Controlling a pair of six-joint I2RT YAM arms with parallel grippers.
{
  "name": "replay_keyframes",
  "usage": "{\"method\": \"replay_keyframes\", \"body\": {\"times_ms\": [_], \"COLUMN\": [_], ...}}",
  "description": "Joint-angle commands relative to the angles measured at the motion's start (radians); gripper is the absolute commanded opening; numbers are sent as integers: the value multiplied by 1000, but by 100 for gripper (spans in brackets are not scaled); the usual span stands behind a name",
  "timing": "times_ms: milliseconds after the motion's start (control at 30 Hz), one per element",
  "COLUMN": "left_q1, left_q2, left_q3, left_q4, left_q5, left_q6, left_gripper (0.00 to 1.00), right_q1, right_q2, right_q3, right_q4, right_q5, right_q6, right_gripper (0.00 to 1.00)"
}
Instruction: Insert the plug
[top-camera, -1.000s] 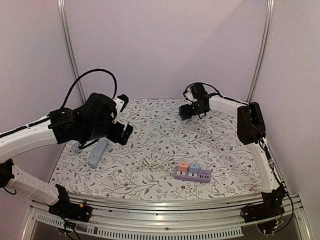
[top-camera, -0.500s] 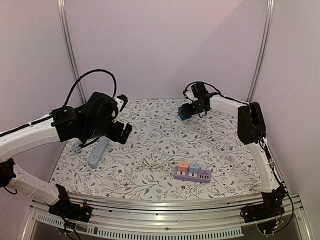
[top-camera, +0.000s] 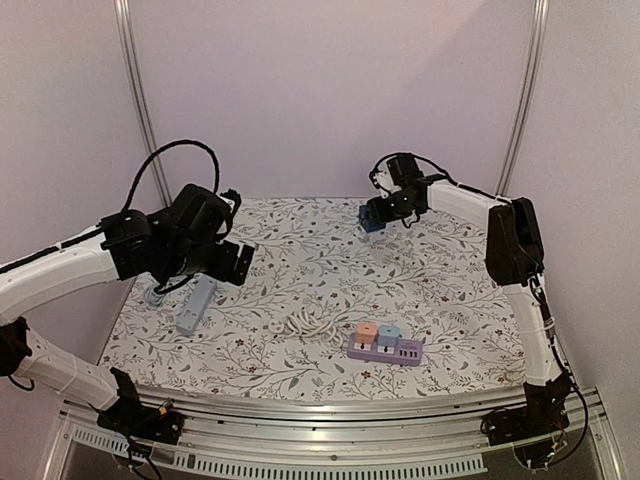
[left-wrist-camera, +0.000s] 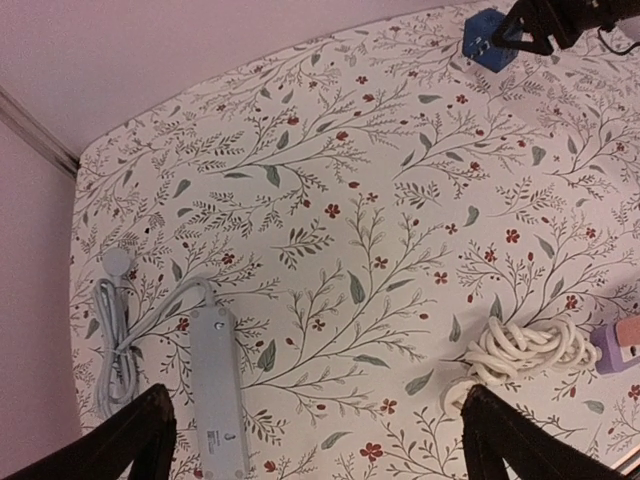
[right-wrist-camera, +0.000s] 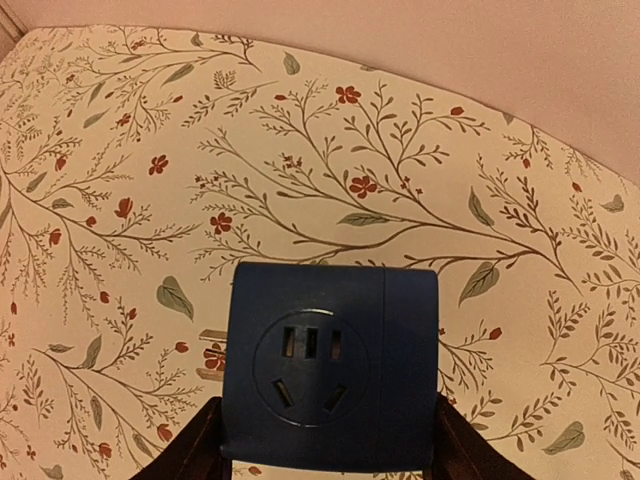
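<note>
The plug (right-wrist-camera: 330, 365) is a dark blue cube with a round socket face turned toward the right wrist camera. My right gripper (right-wrist-camera: 328, 440) is shut on its two sides, over the far middle of the flowered table. From above, the plug (top-camera: 371, 219) sits at the tip of my right gripper (top-camera: 385, 212). It also shows at the top right of the left wrist view, plug (left-wrist-camera: 489, 38). My left gripper (left-wrist-camera: 318, 430) hangs wide open above the table with nothing between its fingers, the left gripper (top-camera: 235, 262) high above a grey-white power strip (top-camera: 196, 305).
A purple power strip (top-camera: 385, 348) with a pink and a blue adapter plugged in lies at the front middle-right. A coiled white cable (top-camera: 308, 325) lies left of it. The grey-white strip (left-wrist-camera: 220, 390) has its own cable bundle (left-wrist-camera: 115, 345) beside it.
My right gripper has closed onto the blue plug and raised it slightly toward the back. The left arm has shifted a little to the left, still open.
</note>
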Motion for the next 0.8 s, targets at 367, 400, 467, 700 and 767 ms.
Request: {"method": "replay_keyframes", "body": {"times_ms": [367, 400, 467, 700, 767], "left_q1": [121, 127, 136, 165, 172], "left_q2": [-11, -11, -15, -33, -31], "left_q3": [-45, -50, -62, -98, -106], "left_q4": [-86, -84, -71, -21, -16], "left_q5": [33, 36, 40, 76, 87], "left_q6": [-139, -145, -154, -177, -175], "left_gripper": [99, 99, 100, 99, 99], "right_q1": [28, 30, 33, 41, 43], "right_q2": [-418, -442, -488, -605, -628], "right_q3": [-204, -236, -278, -403, -430], "right_q4": [32, 33, 36, 42, 39], "right_q5": [5, 6, 10, 23, 24], "right_q6": [3, 5, 12, 28, 32], "right_gripper": [25, 25, 25, 25, 25]}}
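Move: The right hand already holds the blue plug. From that hand the grey strip lies roughly 26 cm back and 44 cm to the left, while the purple strip with its two plugs is about 37 cm back and almost level sideways. From the open left hand the grey strip is some 4 cm ahead, 11 cm to the left and 19 cm below; the grey cord lies about 8 cm ahead and 22 left, the white cord straight right, about 15 cm. Up fast, then back: the right hand carries the blue plug up about 15 cm and, as the climb levels off, draws it back some 9 cm from the far edge, drifting slightly right, fingertips tipping up about 10 degrees and grip kept. Meanwhile the left hand, still open, swings left and then also sinks towards the grey strip, turning a little counter-clockwise. ##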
